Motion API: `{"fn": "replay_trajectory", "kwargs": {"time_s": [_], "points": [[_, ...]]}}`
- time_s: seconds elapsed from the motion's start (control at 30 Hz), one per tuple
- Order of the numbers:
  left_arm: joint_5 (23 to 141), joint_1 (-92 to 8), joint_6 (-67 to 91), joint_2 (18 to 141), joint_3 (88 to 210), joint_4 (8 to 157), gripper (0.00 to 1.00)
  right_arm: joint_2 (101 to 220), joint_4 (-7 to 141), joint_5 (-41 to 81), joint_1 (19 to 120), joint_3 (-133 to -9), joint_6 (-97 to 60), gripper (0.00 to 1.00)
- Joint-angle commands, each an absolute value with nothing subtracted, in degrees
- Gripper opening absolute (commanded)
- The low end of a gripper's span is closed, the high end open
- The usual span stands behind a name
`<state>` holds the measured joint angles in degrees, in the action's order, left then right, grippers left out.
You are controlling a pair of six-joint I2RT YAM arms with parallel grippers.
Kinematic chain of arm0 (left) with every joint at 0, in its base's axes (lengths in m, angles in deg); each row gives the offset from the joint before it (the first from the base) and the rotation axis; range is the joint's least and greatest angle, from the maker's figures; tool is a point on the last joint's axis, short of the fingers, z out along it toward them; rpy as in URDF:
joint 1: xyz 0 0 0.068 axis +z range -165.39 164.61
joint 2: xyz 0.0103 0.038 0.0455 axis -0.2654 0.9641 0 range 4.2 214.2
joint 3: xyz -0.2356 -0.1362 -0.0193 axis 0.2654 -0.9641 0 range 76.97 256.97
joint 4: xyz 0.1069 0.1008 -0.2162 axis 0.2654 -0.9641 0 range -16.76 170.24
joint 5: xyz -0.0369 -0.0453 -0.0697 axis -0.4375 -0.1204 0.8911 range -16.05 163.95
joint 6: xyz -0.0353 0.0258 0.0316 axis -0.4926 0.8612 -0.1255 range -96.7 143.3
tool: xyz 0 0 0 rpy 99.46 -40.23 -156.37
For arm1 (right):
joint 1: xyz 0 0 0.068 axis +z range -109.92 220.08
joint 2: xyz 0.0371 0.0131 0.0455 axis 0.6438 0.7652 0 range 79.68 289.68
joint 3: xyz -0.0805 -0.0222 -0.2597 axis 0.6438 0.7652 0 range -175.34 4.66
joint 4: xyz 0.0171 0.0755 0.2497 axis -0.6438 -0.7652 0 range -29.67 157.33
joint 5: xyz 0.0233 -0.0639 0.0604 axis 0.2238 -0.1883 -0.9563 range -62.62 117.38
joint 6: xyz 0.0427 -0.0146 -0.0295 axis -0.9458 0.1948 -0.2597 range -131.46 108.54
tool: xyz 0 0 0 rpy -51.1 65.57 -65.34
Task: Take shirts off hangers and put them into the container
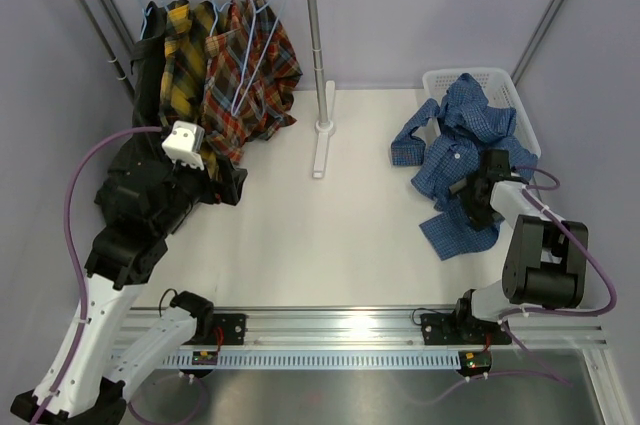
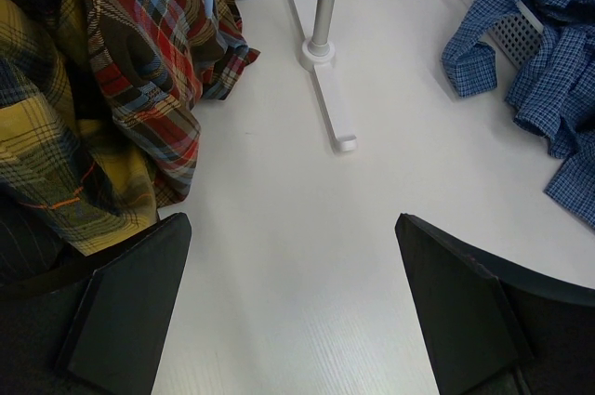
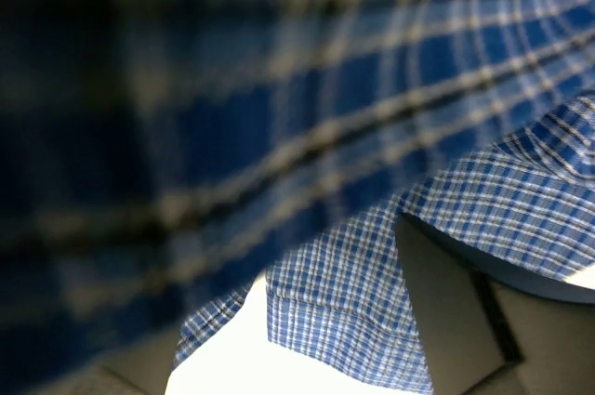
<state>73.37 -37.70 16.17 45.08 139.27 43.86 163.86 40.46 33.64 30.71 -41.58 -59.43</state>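
The blue small-check shirt (image 1: 460, 140) lies half in the white container (image 1: 505, 85) and spills over its front rim onto the table. My right gripper (image 1: 476, 197) sits low in that spilled cloth. In the right wrist view its fingers (image 3: 446, 321) stand wide apart, with blue shirt (image 3: 372, 274) draped over and between them. On the rail hang the black shirt (image 1: 148, 55), the yellow-black plaid (image 1: 182, 50) and the red plaid (image 1: 245, 75), on light-blue hangers (image 1: 252, 30). My left gripper (image 2: 293, 302) is open and holds nothing, high over the table beside the red plaid (image 2: 149, 51).
The rail's upright post (image 1: 316, 45) and its white foot (image 1: 320, 150) stand mid-table between the arms. Pale lavender walls close the back and both sides. A metal track (image 1: 330, 325) carrying the arm bases runs along the near edge.
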Motion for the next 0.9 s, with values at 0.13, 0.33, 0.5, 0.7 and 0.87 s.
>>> {"fn": "replay_trajectory", "kwargs": {"time_s": [0.13, 0.33, 0.5, 0.7, 0.87], "points": [[71.6, -38.0, 17.4, 44.6, 138.9, 45.5, 0.99, 165.8, 44.1, 34.8, 31.1, -42.3, -63.2, 0.36], [71.4, -37.9, 17.4, 44.5, 139.1, 45.5, 0.99, 165.2, 43.4, 38.5, 31.1, -42.4, -61.9, 0.00], [71.4, -37.9, 17.2, 44.7, 138.8, 45.5, 0.99, 158.2, 42.8, 39.1, 31.1, -42.5, -58.1, 0.00], [71.7, -37.9, 17.2, 45.3, 139.4, 45.6, 0.99, 148.1, 41.1, 39.9, 31.1, -51.8, -50.4, 0.00], [71.9, -37.9, 17.0, 45.7, 139.7, 45.5, 0.99, 149.3, 40.8, 41.6, 31.1, -64.9, -44.4, 0.00]]}}
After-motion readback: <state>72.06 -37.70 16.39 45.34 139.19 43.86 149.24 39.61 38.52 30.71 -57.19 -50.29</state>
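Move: Right at the right hand's open fingers lies the overhanging fold of the blue shirt, within about 2 cm and barely below. The container stands some 21 cm ahead and 2 cm to the right, its middle 2 cm higher; the shirt's loose tail lies about 7 cm back and 3 cm left, its stray sleeve 13 cm ahead and 16 cm left, both 2 cm down. From the left hand the fold is roughly 60 cm to the right, 8 cm ahead and 30 cm below. Closing from wide open to shut, the right fingers pinch the overhanging fold while the hand stays almost in place, low at the table. Then, gripping the cloth, the right hand rises ever faster by about 18 cm, drifting some 5 cm forward and a little right, while the wrist swings the fingertips outward and up by roughly 30 degrees. ##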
